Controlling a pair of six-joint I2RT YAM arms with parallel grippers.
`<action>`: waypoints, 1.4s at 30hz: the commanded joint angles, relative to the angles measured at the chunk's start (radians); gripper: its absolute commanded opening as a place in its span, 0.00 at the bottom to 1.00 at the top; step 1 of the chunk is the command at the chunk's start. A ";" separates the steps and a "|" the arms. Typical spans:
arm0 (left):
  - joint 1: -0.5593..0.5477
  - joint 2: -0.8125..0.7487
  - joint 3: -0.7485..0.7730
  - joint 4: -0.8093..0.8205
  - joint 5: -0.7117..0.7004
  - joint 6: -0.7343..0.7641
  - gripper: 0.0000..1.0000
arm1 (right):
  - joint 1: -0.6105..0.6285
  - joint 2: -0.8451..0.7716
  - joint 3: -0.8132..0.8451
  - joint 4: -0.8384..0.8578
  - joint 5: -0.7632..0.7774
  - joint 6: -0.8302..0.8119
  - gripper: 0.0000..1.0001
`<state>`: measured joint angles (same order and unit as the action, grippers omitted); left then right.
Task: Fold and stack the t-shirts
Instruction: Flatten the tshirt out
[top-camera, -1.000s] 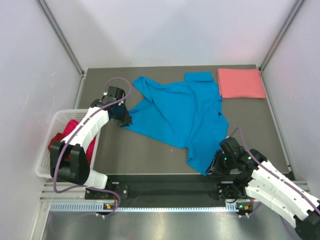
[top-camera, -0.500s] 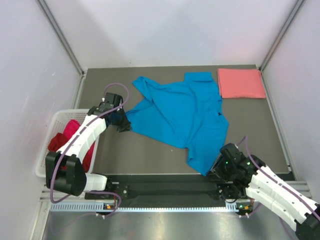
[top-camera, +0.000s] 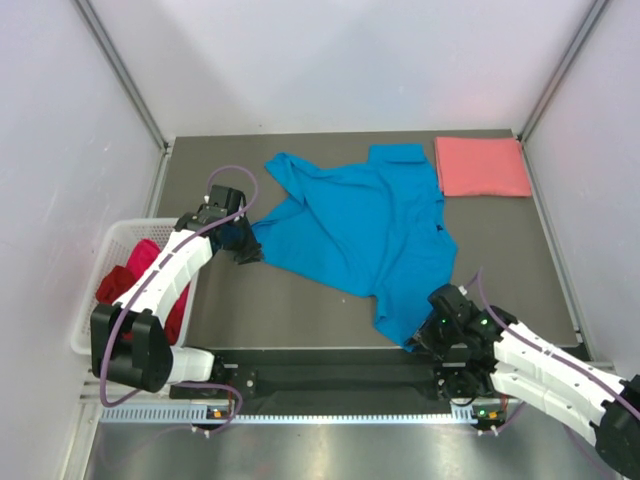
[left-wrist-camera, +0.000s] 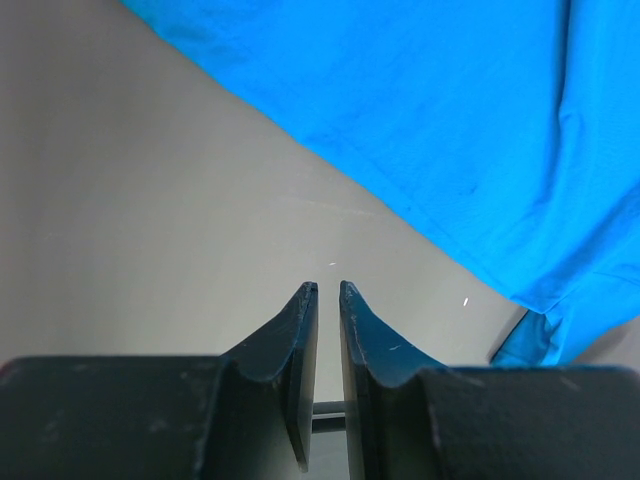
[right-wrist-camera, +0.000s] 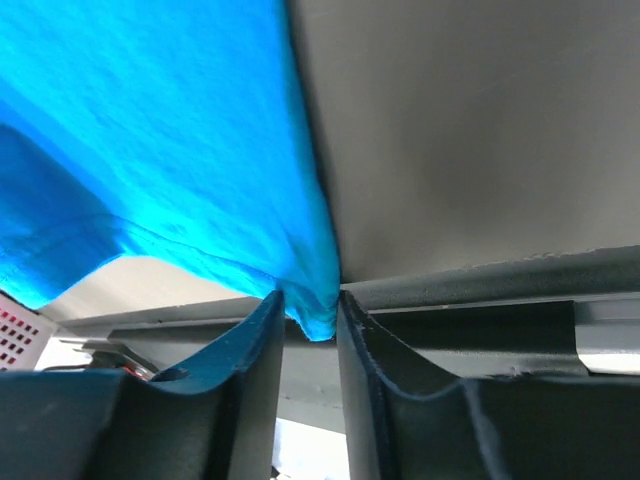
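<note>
The bright blue t-shirt (top-camera: 360, 225) lies spread and rumpled in the middle of the grey table. Its hem corner hangs over the near edge. My right gripper (top-camera: 418, 338) is closing on that corner; the right wrist view shows blue cloth (right-wrist-camera: 150, 130) between the fingertips of the right gripper (right-wrist-camera: 308, 300). My left gripper (top-camera: 249, 250) sits at the shirt's left edge. In the left wrist view, the left gripper (left-wrist-camera: 327, 290) is nearly closed and empty over bare table, just short of the blue hem (left-wrist-camera: 450, 120). The salmon pink t-shirt (top-camera: 482, 166) lies folded at the back right.
A white lattice basket (top-camera: 88, 325) stands off the table's left side with dark red and magenta cloth (top-camera: 122, 280) in it. The table's front rail (right-wrist-camera: 480, 290) runs right by my right gripper. White walls enclose the left, back and right.
My left gripper drew back a little towards the near left from the shirt's edge, then stayed. My right gripper lowered towards the table, closing on the blue corner.
</note>
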<state>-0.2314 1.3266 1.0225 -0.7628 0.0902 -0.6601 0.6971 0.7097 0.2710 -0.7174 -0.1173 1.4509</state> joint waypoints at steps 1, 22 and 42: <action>0.001 -0.030 0.010 0.013 0.003 0.016 0.20 | 0.019 0.005 -0.010 0.056 0.030 0.035 0.27; 0.017 0.040 0.030 0.020 -0.020 0.011 0.42 | 0.021 -0.075 0.145 -0.231 0.182 -0.127 0.00; 0.201 0.397 0.146 0.160 -0.023 0.076 0.47 | 0.001 -0.128 0.401 -0.413 0.416 -0.279 0.00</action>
<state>-0.0280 1.7004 1.1152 -0.6544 0.0742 -0.6067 0.7040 0.5743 0.6098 -1.1007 0.2398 1.2053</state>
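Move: The t-shirt's near corner, at the table's front edge, is already between the right hand's parted fingertips, about 1 cm ahead and 1 cm below its point; a puckered fold of the shirt lies roughly 7 cm ahead and 7 cm left of that hand. The shirt's left corner lies some 8 cm ahead of the left hand, 7 cm left and 11 cm below it. The basket's middle is about 30 cm left of the left hand, 3 cm back and 7 cm lower. The shirt's near corner is pinched as the right fingers shut, then lifted about 8 cm and drawn right and a little forward, the fingertips swinging forward and right some 25 degrees. The shirt's left corner is approached by the left hand, which waits first, then sinks some 8 cm while going left and forward, opening its fingers about halfway and turning slightly counter-clockwise, not yet gripping. ##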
